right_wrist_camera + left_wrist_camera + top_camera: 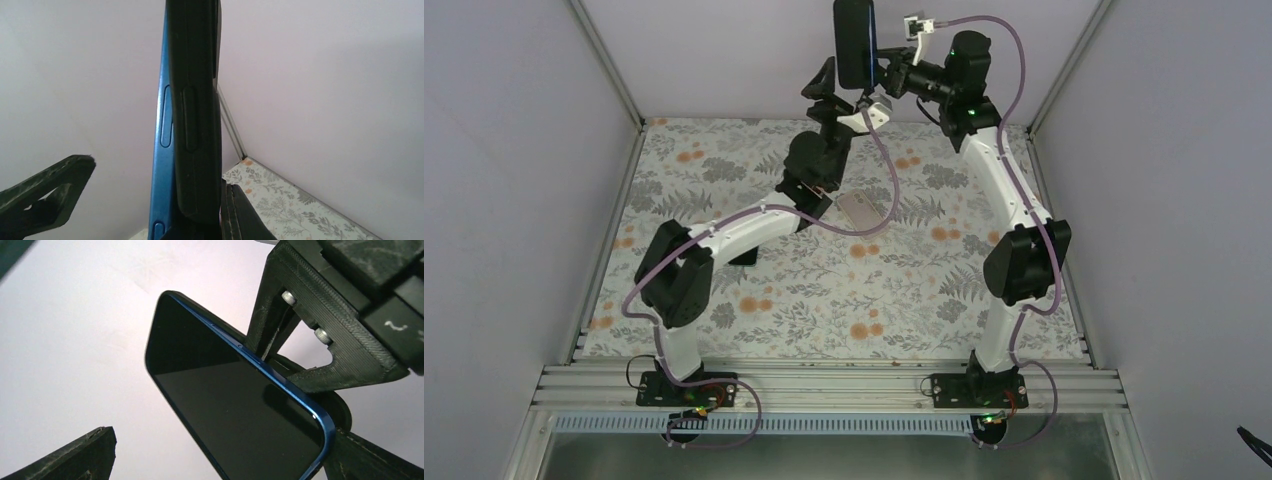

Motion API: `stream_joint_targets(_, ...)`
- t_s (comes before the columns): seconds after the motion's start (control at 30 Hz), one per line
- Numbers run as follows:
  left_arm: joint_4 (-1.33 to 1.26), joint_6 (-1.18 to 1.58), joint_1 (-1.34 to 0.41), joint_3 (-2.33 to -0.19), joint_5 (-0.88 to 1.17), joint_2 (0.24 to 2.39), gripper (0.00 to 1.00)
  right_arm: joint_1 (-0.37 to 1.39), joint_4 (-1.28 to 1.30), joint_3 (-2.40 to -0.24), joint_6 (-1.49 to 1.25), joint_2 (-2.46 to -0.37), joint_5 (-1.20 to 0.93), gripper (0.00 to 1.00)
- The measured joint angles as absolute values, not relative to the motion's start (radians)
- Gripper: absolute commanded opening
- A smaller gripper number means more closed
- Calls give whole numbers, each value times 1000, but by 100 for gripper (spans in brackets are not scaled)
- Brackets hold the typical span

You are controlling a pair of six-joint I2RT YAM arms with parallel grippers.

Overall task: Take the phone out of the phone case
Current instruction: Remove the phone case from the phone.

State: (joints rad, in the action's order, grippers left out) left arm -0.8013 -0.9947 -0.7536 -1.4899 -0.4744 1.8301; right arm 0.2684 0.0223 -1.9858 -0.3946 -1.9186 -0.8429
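The phone (854, 40), with a black screen and a blue frame, is held upright high above the back of the table. It sits in a black phone case (197, 125). Its blue side (162, 150) shows next to the case's edge. My right gripper (886, 78) is shut on the lower end of the case (215, 220). My left gripper (827, 88) is open just left of the phone. The phone's screen (225, 405) lies between its spread fingers (75, 455). The right gripper's fingers (320, 340) show behind the phone in the left wrist view.
A floral cloth (824, 290) covers the table. A small grey flat piece (861, 210) lies on it under the left arm. White walls and metal frame posts (609, 65) close in the back and both sides.
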Motion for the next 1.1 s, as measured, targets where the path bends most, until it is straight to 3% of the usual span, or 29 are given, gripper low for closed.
stream_joint_targets(0.37, -1201, -1279, -752, -1454, -436, 1912, 87, 278, -23, -1972, -396, -1909, -893, 3)
stream_joint_targets(1.1, -1383, -1486, -735, -1461, -240, 1975, 67, 241, -53, -1972, -370, -1899, -1084, 3)
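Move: The phone stands nearly upright, screen towards the bases, with its middle about 4 cm ahead of the open left hand, 1 cm to its right and 6 cm above; the phone case's middle is 1 cm farther out. The phone's middle lies about level with the right hand fore and aft, some 4 cm to its left and 4 cm above, and the case's is 1 cm ahead, equally far left and up. Left tips up some 30 degrees, levering the phone's lower end back; right follows 4 cm, still pinching case. ##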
